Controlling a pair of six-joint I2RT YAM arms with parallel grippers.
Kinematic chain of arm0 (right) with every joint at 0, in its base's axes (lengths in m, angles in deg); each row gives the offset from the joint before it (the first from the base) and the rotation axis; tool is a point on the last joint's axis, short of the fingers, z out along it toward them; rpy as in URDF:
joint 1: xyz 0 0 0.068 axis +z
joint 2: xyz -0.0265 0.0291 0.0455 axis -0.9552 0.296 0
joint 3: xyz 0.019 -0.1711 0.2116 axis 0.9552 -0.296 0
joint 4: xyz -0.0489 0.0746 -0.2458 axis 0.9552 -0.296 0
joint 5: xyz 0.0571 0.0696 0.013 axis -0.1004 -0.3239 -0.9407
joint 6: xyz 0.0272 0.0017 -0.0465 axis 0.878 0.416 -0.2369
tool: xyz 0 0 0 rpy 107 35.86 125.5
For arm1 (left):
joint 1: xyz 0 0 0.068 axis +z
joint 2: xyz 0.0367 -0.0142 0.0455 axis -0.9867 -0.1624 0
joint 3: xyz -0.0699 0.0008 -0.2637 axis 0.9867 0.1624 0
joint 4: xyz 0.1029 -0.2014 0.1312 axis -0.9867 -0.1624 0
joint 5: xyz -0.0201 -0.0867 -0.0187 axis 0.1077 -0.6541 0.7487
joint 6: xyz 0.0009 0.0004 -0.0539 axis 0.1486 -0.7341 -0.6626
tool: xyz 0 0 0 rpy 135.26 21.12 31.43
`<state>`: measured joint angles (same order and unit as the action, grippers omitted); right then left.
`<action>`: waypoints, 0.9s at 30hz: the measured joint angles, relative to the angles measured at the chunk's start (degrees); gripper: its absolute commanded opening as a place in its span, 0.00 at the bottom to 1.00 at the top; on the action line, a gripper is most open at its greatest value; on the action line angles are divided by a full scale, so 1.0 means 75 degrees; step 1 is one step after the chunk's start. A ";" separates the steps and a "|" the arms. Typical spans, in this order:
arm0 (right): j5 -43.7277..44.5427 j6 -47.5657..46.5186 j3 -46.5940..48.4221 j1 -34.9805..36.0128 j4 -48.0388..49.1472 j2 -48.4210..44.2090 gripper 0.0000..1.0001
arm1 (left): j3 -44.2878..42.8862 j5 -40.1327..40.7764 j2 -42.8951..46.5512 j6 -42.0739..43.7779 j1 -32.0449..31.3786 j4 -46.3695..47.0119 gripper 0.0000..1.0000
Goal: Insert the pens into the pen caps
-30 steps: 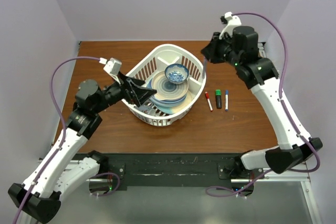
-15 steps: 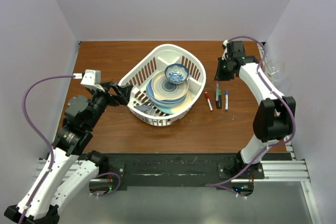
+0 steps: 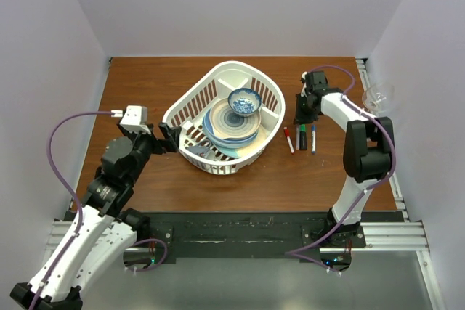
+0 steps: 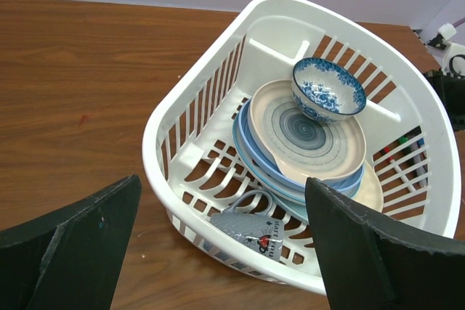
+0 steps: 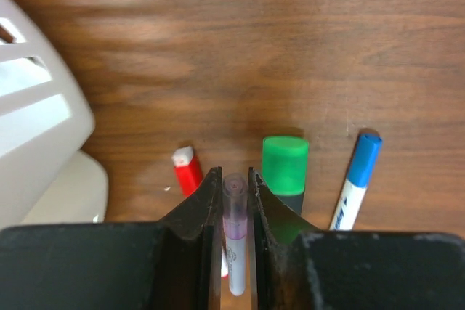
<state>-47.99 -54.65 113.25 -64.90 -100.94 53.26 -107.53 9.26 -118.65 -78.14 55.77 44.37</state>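
Note:
My right gripper (image 5: 234, 179) is shut on a thin white-barrelled pen (image 5: 235, 212) whose end is translucent purple. It hangs just above the table, right of the basket (image 3: 218, 70). Beneath it lie three pens side by side: a red-capped one (image 5: 188, 169), a stubby black marker with a green cap (image 5: 284, 165), and a blue-capped one (image 5: 360, 166). From above these show as a red pen (image 3: 288, 139), a green marker (image 3: 302, 138) and a blue pen (image 3: 314, 138), with the right gripper (image 3: 300, 112) at their far ends. My left gripper (image 4: 221, 179) is open and empty, facing the basket's near-left wall (image 4: 156, 132).
The white basket holds stacked plates (image 4: 305, 139), a blue patterned bowl (image 4: 328, 88) and a grey mug (image 4: 251, 226). A wine glass (image 3: 378, 96) stands at the table's right edge, close to the right arm.
The right arm has swung down from high above the basket's right rim to just over the pens. The left gripper has drawn back leftward off the basket's rim.

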 measured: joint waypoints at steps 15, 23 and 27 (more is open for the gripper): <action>-0.0003 0.0093 -0.0254 0.0131 0.0309 -0.0542 0.96 | 0.0023 0.0117 0.0210 0.0189 0.0000 0.0073 1.00; -0.0076 0.0297 -0.0379 0.0819 -0.0227 -0.3695 0.99 | -0.0376 -0.0688 -0.0009 0.0114 0.0000 0.0061 1.00; -0.0778 0.0799 -0.0676 0.1113 -0.0259 -0.5211 0.99 | -0.1003 -0.1271 -0.0160 -0.0017 0.0000 0.0140 1.00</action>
<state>-53.83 -48.66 108.18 -56.55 -102.88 14.18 -115.05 -0.27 -119.85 -78.27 55.77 45.42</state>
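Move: Just under the right fingers, which hold the capped purple pen by its cap end, is the laying spot between the other pens: its middle lies about 4 cm back, 1 cm left and 2 cm below. At that same level, the red pen is some 6 cm back and 4 cm left, the green marker 5 cm back and 2 cm right, and the blue pen 6 cm back and 7 cm right. From the left hand the spot lies roughly 13 cm ahead, 44 cm right and 23 cm down. Sinking barely 2 cm to the table, the right hand opens from almost shut to wide and lets go of the purple pen, then climbs away some 24 cm, drawing back about 8 cm and left 6 cm towards the basket while its fingertips tilt up about 30 degrees. The open, empty left hand mostly waits, then rises about 6 cm and drifts right beside the basket. ##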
